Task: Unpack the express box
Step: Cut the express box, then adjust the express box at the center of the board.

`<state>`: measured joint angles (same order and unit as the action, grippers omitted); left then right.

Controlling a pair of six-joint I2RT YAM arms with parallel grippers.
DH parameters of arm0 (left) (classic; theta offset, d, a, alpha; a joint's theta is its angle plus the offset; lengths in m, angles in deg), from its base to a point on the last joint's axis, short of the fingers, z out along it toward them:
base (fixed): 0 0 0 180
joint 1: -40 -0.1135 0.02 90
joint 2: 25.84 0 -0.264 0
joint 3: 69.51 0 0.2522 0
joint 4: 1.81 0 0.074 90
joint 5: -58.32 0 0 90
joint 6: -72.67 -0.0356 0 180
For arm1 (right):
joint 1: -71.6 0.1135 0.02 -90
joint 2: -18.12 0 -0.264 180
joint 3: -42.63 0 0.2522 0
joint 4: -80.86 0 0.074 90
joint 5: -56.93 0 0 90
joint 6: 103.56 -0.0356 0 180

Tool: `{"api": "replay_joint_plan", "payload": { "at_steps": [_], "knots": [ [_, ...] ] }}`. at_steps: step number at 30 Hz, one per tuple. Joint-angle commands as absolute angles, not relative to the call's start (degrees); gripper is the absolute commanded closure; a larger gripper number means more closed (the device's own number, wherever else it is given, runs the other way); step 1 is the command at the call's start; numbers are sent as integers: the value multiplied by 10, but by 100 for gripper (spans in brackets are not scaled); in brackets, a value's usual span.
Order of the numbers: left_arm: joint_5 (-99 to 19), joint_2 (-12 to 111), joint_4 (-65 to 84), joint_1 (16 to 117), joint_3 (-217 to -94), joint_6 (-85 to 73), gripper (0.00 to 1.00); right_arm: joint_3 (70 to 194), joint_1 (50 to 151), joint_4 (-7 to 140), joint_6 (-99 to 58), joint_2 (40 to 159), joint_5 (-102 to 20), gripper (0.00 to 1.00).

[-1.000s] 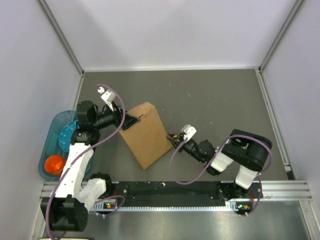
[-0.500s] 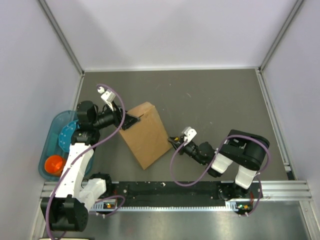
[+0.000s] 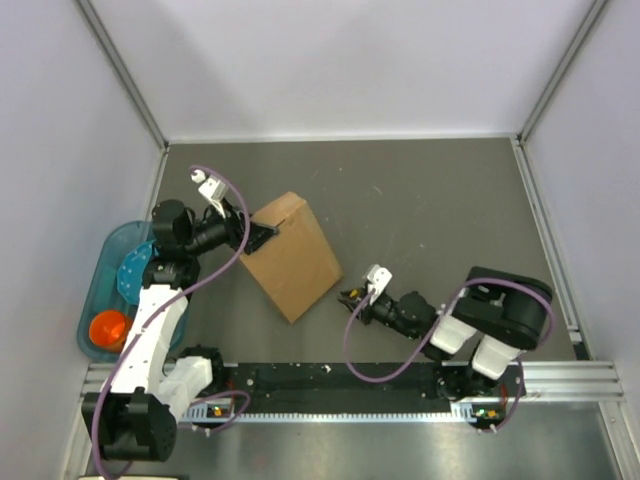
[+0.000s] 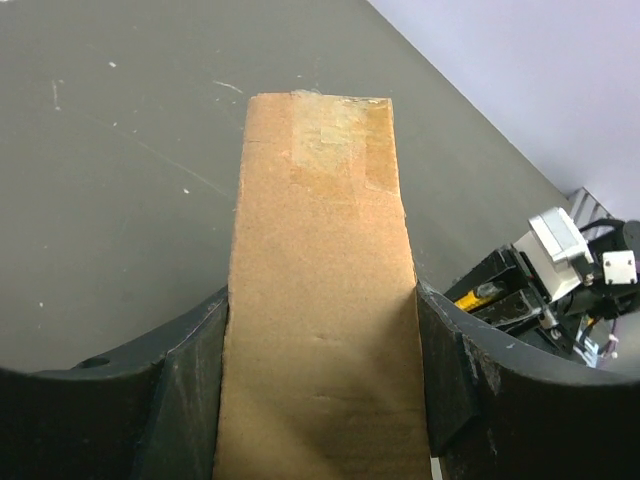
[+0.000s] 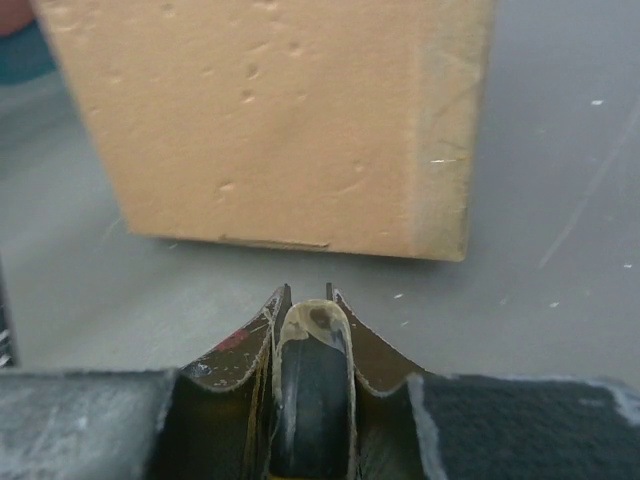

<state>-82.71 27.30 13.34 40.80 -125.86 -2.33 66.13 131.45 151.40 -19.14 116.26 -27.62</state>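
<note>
The express box (image 3: 290, 258), plain brown cardboard, is held tilted above the grey table left of centre. My left gripper (image 3: 268, 233) clamps its upper left edge. In the left wrist view the box (image 4: 320, 300) fills the gap between both black fingers (image 4: 190, 390), with clear tape on its far end. My right gripper (image 3: 350, 297) sits low, just right of the box's near corner and apart from it. It is shut on a small utility knife (image 5: 312, 390), whose tip points at the box's side (image 5: 270, 120) across a strip of bare table.
A teal tray (image 3: 100, 285) lies off the table's left edge, holding an orange object (image 3: 105, 328) and a blue disc (image 3: 135, 272). A metal rail (image 3: 350, 380) runs along the near edge. Grey walls close in the far, left and right sides.
My right gripper has drawn back from the box's right edge toward the near rail, knife still in it. The box has shifted slightly in my left gripper's hold.
</note>
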Motion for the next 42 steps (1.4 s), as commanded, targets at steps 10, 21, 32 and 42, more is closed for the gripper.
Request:
{"api": "replay_joint_plan", "payload": {
  "at_steps": [10, 21, 32, 42],
  "knots": [
    [-958, 301, 247, 437, -1411, -322, 100, 845, 1221, 1161, -121, 728, -440, 100],
    [-930, 266, 502, 522, -1442, -624, 100, 893, 1220, 1068, -172, 657, -460, 100],
    [-930, 286, 617, 564, -1444, -699, 100, 866, 1220, 1047, -170, 649, -461, 100],
    [-879, 240, 575, 583, -1360, -689, 100, 863, 1220, 1123, -251, 694, -408, 100]
  ]
}}
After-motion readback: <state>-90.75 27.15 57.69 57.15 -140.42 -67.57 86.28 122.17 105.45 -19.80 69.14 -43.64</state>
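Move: My left hand still grips the express box, which hangs tilted with its middle about 9 cm below, 5 cm right and 3 cm back. Its taped far end lies roughly 7 cm ahead and 8 cm right, about 2 cm below. From my right hand, holding the cutter low, that end is some 15 cm ahead, 8 cm left and 18 cm up; the box middle is 5 cm ahead, 12 cm left and 10 cm up. I whip the cutter up about 30 cm from beside the box's lower edge, tipping my right fingers upward, then sink it some 6 cm towards the taped end. Meanwhile my left hand lifts briefly, draws back about 10 cm and 5 cm right while sinking again, twisting the box clockwise so its taped end points right. Both grips hold. ##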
